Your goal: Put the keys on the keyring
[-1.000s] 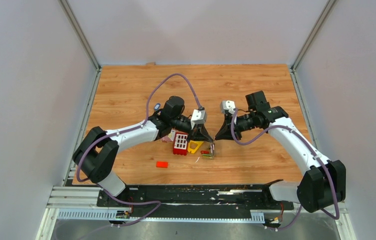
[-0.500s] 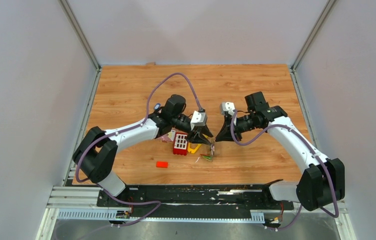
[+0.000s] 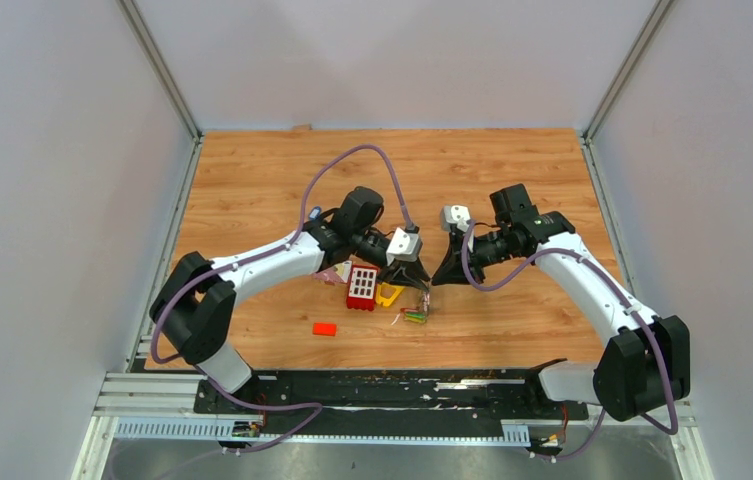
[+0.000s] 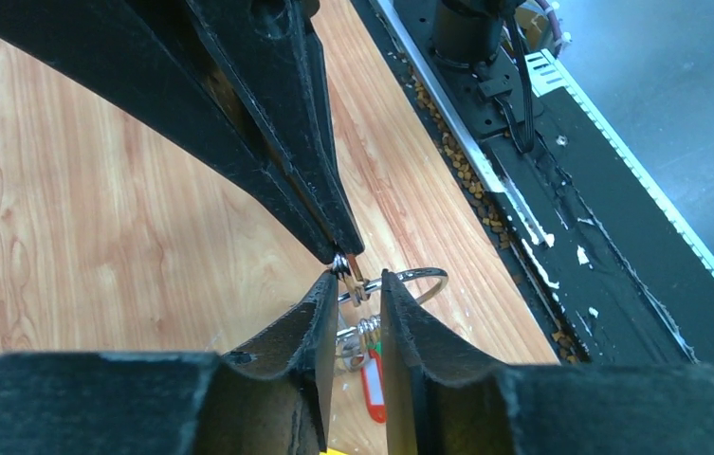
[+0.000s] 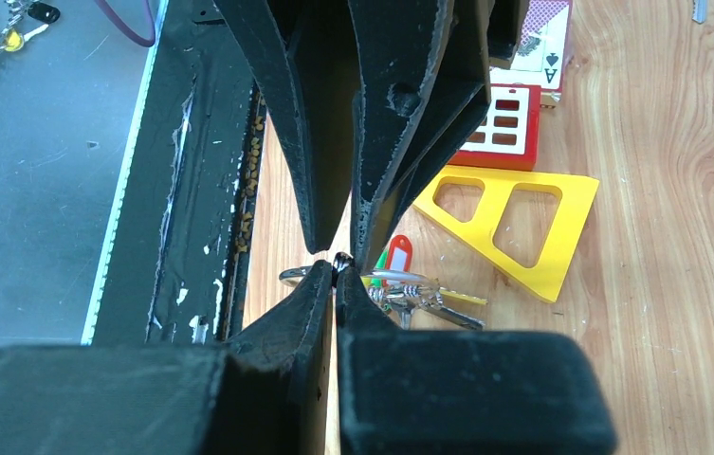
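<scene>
My right gripper (image 5: 335,272) is shut on the keyring (image 5: 298,275), a thin silver wire ring held well above the wooden table. Several keys (image 5: 433,300) with coloured tags, one red (image 5: 397,252), hang bunched on it. My left gripper (image 4: 359,280) faces the right one tip to tip. Its jaws stand a little apart, with the ring's wire (image 4: 421,278) and a small metal end in the gap between them. The top view shows both grippers, left (image 3: 420,287) and right (image 3: 436,278), meeting above the keys (image 3: 413,316).
A yellow triangular frame (image 3: 389,293), a red block with holes (image 3: 361,287) and a playing card (image 3: 335,275) lie just left of the keys. A small red block (image 3: 324,328) sits nearer the front. The black rail (image 3: 382,385) runs along the near edge.
My left gripper, shut a second ago, has opened and then narrowed again round the ring. The left arm has shifted slightly right. The right arm has hardly moved.
</scene>
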`<state>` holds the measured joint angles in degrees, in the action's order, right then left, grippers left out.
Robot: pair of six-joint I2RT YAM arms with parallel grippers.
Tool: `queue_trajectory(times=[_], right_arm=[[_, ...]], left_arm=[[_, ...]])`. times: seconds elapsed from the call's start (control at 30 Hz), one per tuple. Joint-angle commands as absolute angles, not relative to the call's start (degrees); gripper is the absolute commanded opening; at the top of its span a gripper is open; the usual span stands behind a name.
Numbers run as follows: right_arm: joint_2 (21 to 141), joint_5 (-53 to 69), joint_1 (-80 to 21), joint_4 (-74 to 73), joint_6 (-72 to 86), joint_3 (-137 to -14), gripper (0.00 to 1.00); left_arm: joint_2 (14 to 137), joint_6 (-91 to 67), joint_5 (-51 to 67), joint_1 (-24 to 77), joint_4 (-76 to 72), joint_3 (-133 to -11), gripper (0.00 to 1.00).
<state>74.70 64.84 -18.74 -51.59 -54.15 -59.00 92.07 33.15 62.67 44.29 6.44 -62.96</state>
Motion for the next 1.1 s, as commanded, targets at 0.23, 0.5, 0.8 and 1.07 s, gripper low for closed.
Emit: queue_trajectory(times=[0.23, 0.5, 0.8, 1.07], right_arm=[[74.2, 67.8, -19.0, -50.2, -55.4, -61.0, 0.00], [73.3, 63.6, -18.9, -46.1, -51.1, -60.3, 0.05], [66.6, 53.7, -18.8, -36.0, -41.3, -57.2, 0.46], [63.7, 51.6, -19.1, -28.8, -34.6, -53.6, 0.52]], left_arm=[[94.1, 26.2, 65.3, 45.0, -1.3, -62.7, 0.09], [92.5, 20.9, 63.3, 44.9, -5.2, -60.3, 0.00], [85.9, 7.7, 46.9, 44.8, -10.2, -55.7, 0.00], [82.4, -2.9, 37.5, 44.9, -13.8, -52.8, 0.00]])
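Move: The keyring hangs from the right hand's closed fingers, its middle about 4 cm straight below that hand. From the left hand's part-open fingers the same middle lies level fore-and-aft, 1 cm to the right and some 4 cm below. On the table about 15 cm below the left hand, the yellow triangle lies roughly 9 cm ahead and 6 cm to the left, and the red box about as far ahead and 14 cm to the left. The left hand eases a little down and right and closes its part-open fingers onto the top of the keyring, beside the right fingertips, while the right hand holds still. Once that pinch is shut, the right fingers open to about half, let go and draw forward some 3 cm and up 2 cm, as the left hand dips, then carries the ring forward about 3 cm and back up, turning roughly 25 degrees counter-clockwise. ##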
